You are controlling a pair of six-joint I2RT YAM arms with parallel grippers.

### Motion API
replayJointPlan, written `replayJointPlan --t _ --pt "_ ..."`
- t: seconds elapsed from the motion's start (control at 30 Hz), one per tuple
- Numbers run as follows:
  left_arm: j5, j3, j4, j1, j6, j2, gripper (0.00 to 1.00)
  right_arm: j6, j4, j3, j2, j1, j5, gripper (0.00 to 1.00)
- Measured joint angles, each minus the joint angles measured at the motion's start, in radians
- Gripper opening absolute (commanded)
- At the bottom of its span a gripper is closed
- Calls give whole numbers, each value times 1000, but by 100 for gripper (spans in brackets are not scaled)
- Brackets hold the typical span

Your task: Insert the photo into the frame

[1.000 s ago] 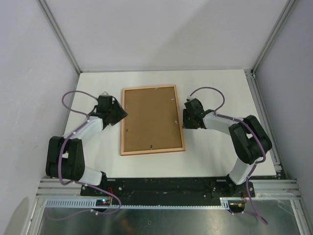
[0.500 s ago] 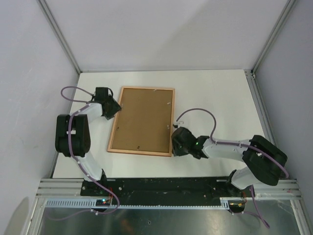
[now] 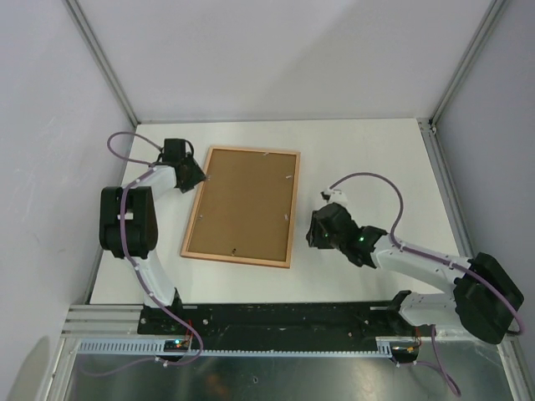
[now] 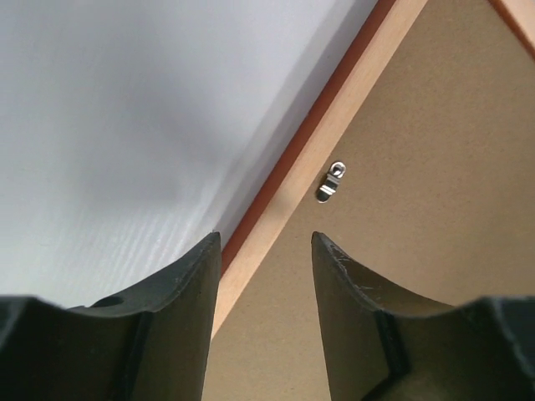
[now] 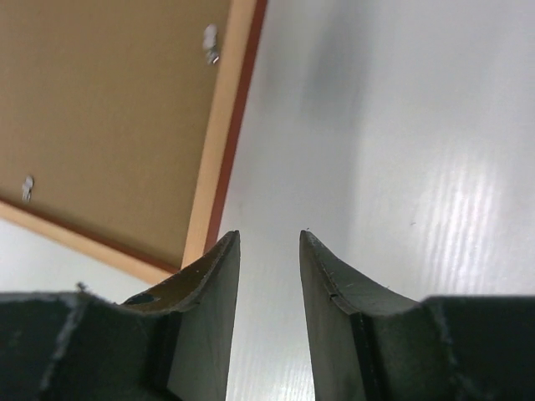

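The frame lies face down and slightly tilted on the white table, pale wood rim up, with a brown backing board filling it. The photo is hidden. My left gripper is open at the frame's upper left edge. In the left wrist view the rim runs between the fingertips of the left gripper, beside a small metal clip. My right gripper stands open over bare table just right of the frame's lower right side. In the right wrist view the right gripper holds nothing and the rim lies to its left.
Grey enclosure walls close in the table on the left, back and right. A black and aluminium rail carrying both arm bases runs along the near edge. White table stretches to the right of the frame.
The frame has swung, its near end shifting left. My left gripper moved down to the frame's upper left edge. My right gripper left the frame's right edge and now sits higher, off the frame.
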Motion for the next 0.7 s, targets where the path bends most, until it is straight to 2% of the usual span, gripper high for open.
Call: replayJointPlan --t 0.23,0.43,0.57,0.7 --pt "-29 0 -19 -11 133 0 46 -34 5 0 -10 -132 -31 40" --pt "-19 0 -21 -27 195 11 42 -45 27 0 -6 -171 -69 39" --pt "-16 -2 -22 -38 220 27 37 -53 42 0 8 -189 -90 39" --pt "-24 -16 -16 -39 238 28 22 -61 56 0 15 -207 -111 39"
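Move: The left hand, fingers part open, hovers over the far part of the frame's left bar; the spot to grip is about 2 cm back, 1 cm right and 3 cm below. The nearest metal clip lies some 3 cm ahead and 3 cm right, the frame's far left corner about 13 cm ahead and 3 cm right. From the right hand that grip spot is roughly 18 cm ahead, 33 cm left and 7 cm lower. Left hand sinks about 2 cm, turning clockwise, fingers narrowing astride the frame's left bar; right goes 5 cm forward-right. ##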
